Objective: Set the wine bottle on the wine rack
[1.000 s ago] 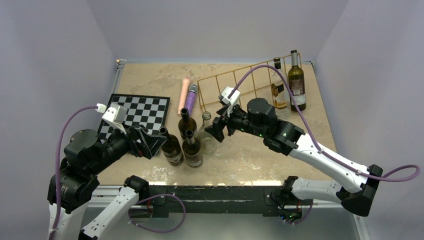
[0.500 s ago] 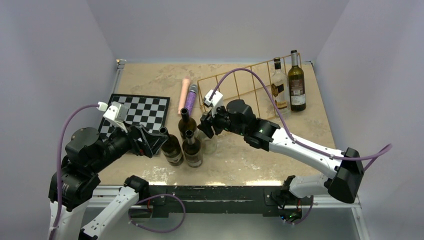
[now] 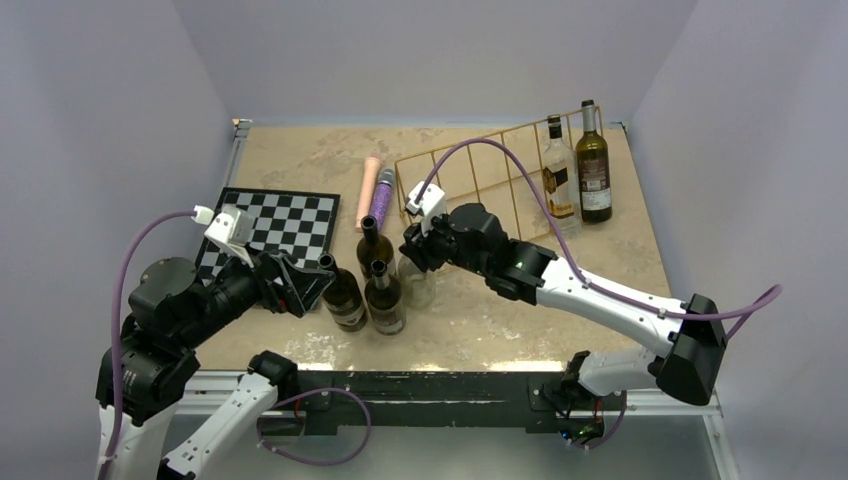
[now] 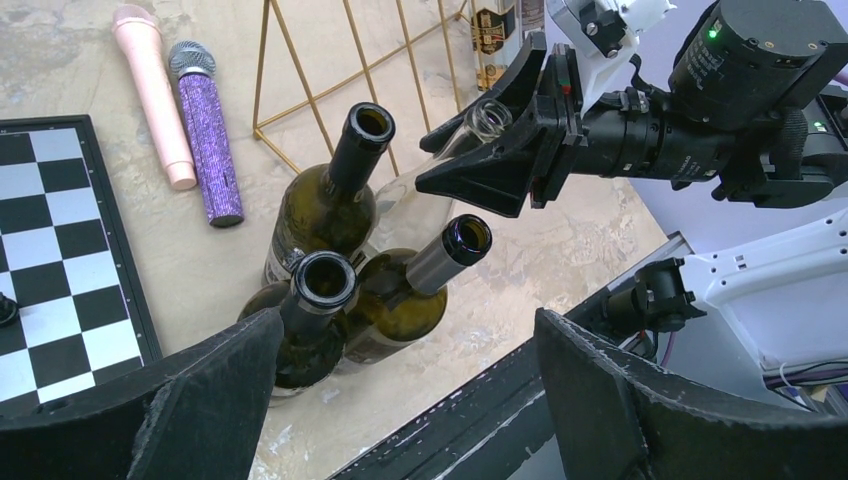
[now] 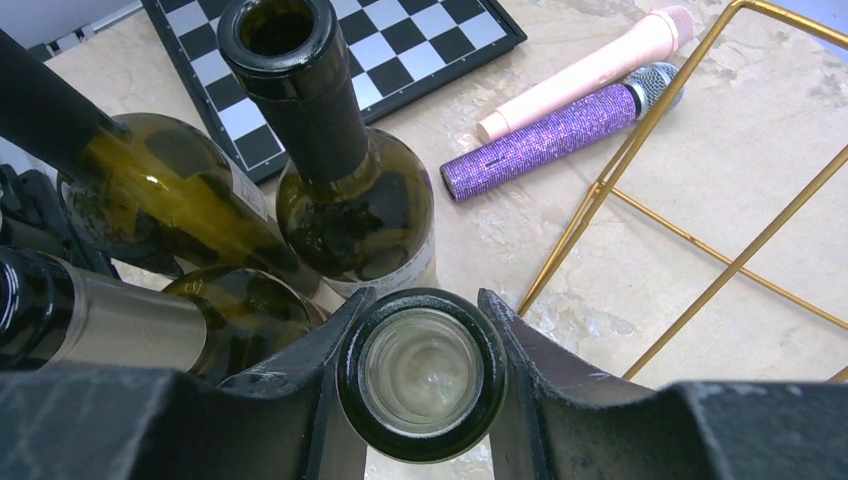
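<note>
A clear glass wine bottle (image 3: 416,280) stands upright in a cluster with three dark green bottles (image 3: 346,298). My right gripper (image 3: 416,246) is shut on its neck from the side. In the right wrist view the fingers (image 5: 300,360) press both sides of the bottle's open mouth (image 5: 420,385). The golden wire wine rack (image 3: 480,170) lies just behind the cluster and also shows in the right wrist view (image 5: 640,150). My left gripper (image 3: 303,285) is open and empty, just left of the dark bottles (image 4: 310,330).
Two more bottles (image 3: 592,165) lie on their sides at the rack's right end. A pink microphone (image 3: 371,190) and a purple one (image 3: 381,207) lie left of the rack. A chessboard (image 3: 280,222) lies at the left.
My right gripper moved down to the clear bottle and settled around its neck. The left arm stayed still.
</note>
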Motion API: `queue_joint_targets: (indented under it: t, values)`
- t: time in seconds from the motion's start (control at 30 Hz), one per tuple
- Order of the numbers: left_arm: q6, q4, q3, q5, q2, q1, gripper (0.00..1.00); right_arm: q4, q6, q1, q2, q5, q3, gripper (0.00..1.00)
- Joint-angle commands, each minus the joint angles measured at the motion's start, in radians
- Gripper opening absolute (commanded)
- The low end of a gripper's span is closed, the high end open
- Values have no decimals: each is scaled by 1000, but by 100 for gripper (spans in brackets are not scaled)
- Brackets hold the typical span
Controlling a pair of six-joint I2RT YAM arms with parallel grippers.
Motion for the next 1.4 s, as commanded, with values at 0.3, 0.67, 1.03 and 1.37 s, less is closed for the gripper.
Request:
queue_joint_targets:
  t: [0.3,0.67,1.03,1.37]
  values:
    - [-21,63,157,76,10,-4,99,-364,58,3,-163,178,264,0]
    - [-49,84,154,128,1,-4,99,-679,-12,-44,-194,470,530,0]
    - [-60,110,195,176,22,-3,99,-647,-19,-386,-156,345,589,0]
    - [-71,130,188,174,26,-4,99,-510,-79,-529,-67,280,555,0]
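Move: Around 25 cm to the right hand's right, 15 cm ahead and 13 cm lower is the free rack slot for the clear bottle it already grips by the neck. The labelled bottle stands about 7 cm right of that slot and 2 cm farther out. By the grip, one dark bottle is 6 cm left and 5 cm back, another 9 cm left and 4 cm ahead. From the left hand, the slot lies roughly 40 cm right, 27 cm ahead and 23 cm down. Keeping its pinch on the clear bottle's neck, the right hand draws right, away from the dark bottles, rises some 12 cm and swings forward to the rack front, turning about 45 degrees clockwise. Net travel is about 25 cm right, with a slight sink at the end. The empty, open left hand backs up and away, mostly rising. ##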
